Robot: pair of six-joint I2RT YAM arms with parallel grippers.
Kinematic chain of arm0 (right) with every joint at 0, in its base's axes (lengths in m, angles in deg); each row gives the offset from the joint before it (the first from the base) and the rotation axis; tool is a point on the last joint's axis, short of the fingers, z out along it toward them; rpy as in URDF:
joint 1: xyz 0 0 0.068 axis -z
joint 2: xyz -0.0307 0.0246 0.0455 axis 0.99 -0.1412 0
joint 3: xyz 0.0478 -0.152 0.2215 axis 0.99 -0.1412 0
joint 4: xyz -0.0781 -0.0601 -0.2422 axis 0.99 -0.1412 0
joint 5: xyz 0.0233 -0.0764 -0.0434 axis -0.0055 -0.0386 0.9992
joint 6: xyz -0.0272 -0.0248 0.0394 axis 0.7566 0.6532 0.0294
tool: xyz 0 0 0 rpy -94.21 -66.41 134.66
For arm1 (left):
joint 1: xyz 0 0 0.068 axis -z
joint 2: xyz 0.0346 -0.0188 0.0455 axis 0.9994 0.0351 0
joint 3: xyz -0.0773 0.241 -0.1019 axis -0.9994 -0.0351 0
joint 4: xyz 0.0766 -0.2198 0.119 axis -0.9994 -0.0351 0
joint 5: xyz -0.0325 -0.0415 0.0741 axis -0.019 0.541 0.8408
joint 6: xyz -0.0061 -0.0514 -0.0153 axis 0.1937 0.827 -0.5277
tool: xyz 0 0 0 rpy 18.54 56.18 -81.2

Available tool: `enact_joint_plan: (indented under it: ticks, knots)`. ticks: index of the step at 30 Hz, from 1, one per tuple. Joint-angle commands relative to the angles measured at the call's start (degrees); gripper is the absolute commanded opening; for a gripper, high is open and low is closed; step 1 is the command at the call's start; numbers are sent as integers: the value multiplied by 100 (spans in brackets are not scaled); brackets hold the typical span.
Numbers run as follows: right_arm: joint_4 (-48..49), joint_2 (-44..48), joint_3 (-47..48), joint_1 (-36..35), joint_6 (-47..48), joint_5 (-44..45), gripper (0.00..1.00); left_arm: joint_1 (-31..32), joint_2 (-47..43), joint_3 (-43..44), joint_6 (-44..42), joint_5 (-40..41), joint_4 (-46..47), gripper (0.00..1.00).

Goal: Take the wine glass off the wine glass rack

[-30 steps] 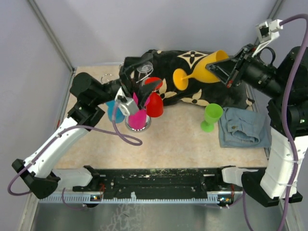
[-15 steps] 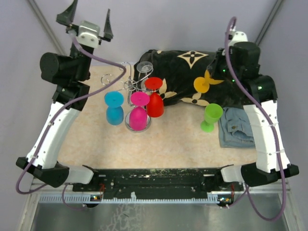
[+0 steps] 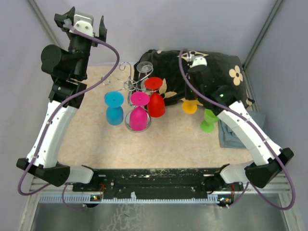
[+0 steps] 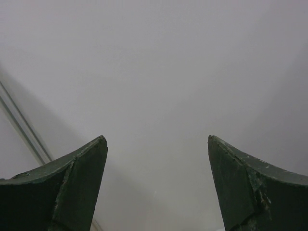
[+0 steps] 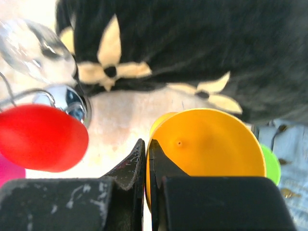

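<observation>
The wine glass rack [image 3: 131,85] is a silver wire stand with a round chrome base [image 3: 128,126]. A blue glass [image 3: 114,108], a pink glass [image 3: 138,113], a red glass [image 3: 155,100] and a clear glass [image 3: 146,67] hang upside down on it. My right gripper [image 3: 191,99] is shut on the rim of an orange wine glass [image 3: 189,107], well above the table right of the rack. In the right wrist view the gripper [image 5: 147,142] pinches the orange glass [image 5: 211,144], one finger inside it. My left gripper [image 3: 83,24] is raised at the back left, open and empty [image 4: 156,139].
A green glass [image 3: 210,119] stands upright just right of the orange one. A black flowered cloth [image 3: 221,67] lies at the back. A folded denim cloth [image 3: 225,137] lies at the right. In the right wrist view the red glass [image 5: 41,137] is at the left.
My right arm has swung from the back right to the middle, bringing the orange glass lower, still well above the table. My left arm left the rack and rose to the back left.
</observation>
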Motion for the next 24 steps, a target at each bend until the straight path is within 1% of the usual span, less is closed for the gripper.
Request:
enact_joint_plan:
  ticks: [1, 5, 10, 21, 24]
  knots:
    - [565, 254, -807, -153, -438, 368, 0, -59, 77, 199, 317, 181, -374, 89]
    - [912, 382, -1570, -153, -639, 328, 0, -70, 117, 237, 392, 172, -501, 89]
    - [1417, 357, -2281, -153, -776, 226, 0, -75, 146, 253, 527, 155, -602, 89]
    - [2097, 15, -2980, -153, -869, 252, 0, -75, 113, 235, 582, 161, -782, 89]
    - [2162, -70, -3032, -154, -888, 305, 0, -75, 96, 231, 591, 157, -834, 88]
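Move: The right hand already holds the yellow wine glass by the left side of its rim. The bare table spot it is headed for lies about 32 cm below, level ahead and some 3 cm to the right. The standing green glass is about 12 cm right and level ahead, the hanging red glass some 15 cm left and 4 cm farther out, and the dark cushion about 22 cm ahead and 9 cm right. For the left hand, that spot lies roughly 40 cm right, 6 cm back and 62 cm below. Keeping its pinch on the yellow glass's rim, the right hand sinks almost straight down by about 16 cm towards the open table between the rack and the green glass, fast at first and then easing off, while the wrist tips some 10 degrees further down. The empty left hand, high up beyond the left side of the rack, stays open and settles about 4 cm down and slightly forward, tilting its fingers down a little. ##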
